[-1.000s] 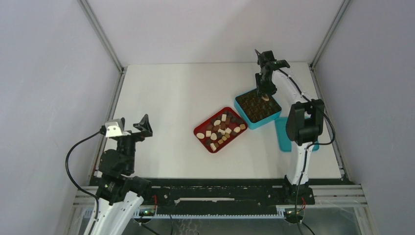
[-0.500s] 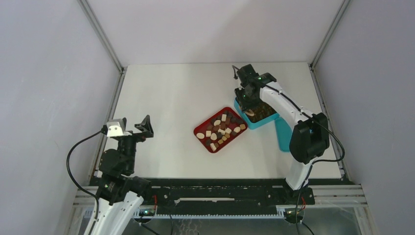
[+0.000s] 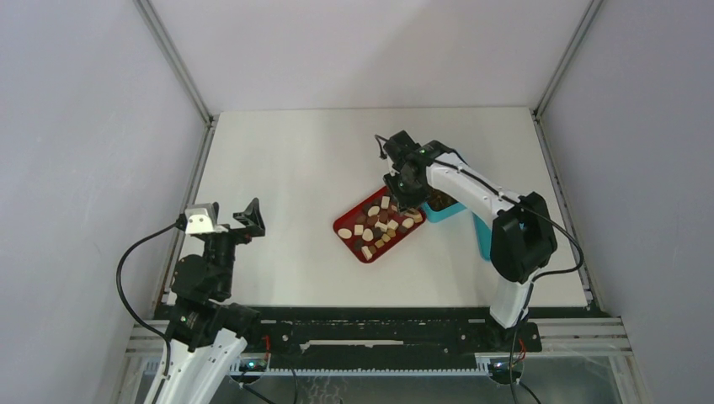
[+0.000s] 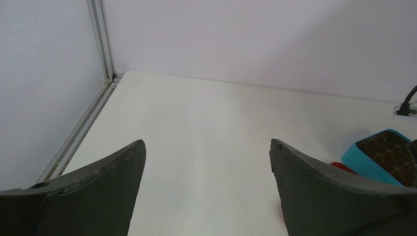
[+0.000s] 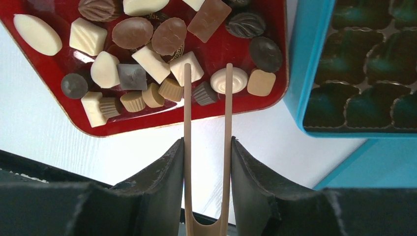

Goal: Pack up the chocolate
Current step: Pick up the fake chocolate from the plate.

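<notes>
Several pieces of chocolate (image 3: 379, 225), dark brown, tan and cream-white, lie in the red tray (image 3: 343, 229) at mid-table. The wrist view shows the chocolate (image 5: 132, 33) close up in the red tray (image 5: 147, 125). My right gripper (image 3: 402, 192) hovers over the tray's right end. This right gripper (image 5: 206, 142) is shut on tan wooden tongs (image 5: 187, 108). The tongs' two tips stand apart above the pieces, with nothing pinched between them. The teal box (image 5: 305, 59) with its dark grid insert sits just right of the tray. My left gripper (image 3: 226, 220) is open and empty at the near left, as the left gripper (image 4: 206, 147) shows.
The teal box (image 3: 439, 210) is partly hidden under my right arm, and its teal lid (image 3: 484, 237) lies flat to its right. From the left wrist the teal box (image 4: 373, 157) shows at the far right. Metal frame rails and grey walls border the white table.
My right arm has swung left with the tongs, from above the teal box to above the red tray's right end. The left arm has stayed put.
</notes>
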`<state>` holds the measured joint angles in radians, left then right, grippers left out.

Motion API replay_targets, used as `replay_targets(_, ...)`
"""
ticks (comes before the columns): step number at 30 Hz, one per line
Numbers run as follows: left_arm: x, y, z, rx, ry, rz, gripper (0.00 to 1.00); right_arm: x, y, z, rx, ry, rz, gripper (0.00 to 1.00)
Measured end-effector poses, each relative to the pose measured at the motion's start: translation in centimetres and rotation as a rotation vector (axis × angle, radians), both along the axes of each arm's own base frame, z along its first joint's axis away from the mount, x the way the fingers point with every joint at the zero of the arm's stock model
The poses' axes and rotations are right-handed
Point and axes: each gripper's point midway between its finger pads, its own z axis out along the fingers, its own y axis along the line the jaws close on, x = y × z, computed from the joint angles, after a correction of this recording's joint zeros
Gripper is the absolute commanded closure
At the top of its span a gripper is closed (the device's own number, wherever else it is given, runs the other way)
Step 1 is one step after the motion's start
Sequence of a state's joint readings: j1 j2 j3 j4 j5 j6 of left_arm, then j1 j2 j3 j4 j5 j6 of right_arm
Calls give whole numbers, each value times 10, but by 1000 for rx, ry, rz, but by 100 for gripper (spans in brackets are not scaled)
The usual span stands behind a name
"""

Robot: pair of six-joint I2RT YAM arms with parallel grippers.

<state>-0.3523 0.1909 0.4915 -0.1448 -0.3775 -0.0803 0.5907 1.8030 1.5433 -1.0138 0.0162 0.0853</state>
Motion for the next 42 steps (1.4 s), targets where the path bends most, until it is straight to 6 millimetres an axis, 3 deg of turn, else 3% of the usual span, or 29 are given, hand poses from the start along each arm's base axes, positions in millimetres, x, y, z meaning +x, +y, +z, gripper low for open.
replay_targets(15,0,-3,0,2,0,-14,0,-8,15,-54,-91,110,24,57)
replay_targets(30,2,-3,-2,5,11,-16,0,15,21,-63,-156,61,-20,55)
replay_targets(42,2,-4,-2,5,11,-18,0,15,5,-64,-187,59,-66,60)
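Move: The brown rectangular chocolate in the red plate lies about 4 cm ahead of the right hand, 3 cm left and 12 cm below; that hand already holds the wooden tongs, prongs down. The white swirl chocolate is some 4 cm nearer and 4 cm right of it, the white cube about 4 cm nearer, and the teal box roughly 6 cm farther out and 13 cm right of it. From the left hand it is about 11 cm ahead, 32 cm right, 30 cm below. The brown rectangular chocolate is what the tongs go down to: the right hand sinks about 6 cm, then eases forward some 2 cm at that height and drifts back to the right, tilting about 10 degrees so the prong tips swing right. The left prong tip wedges between it and the brown oval, the right tip reaching its near edge; the grip on the tongs stays the same. ##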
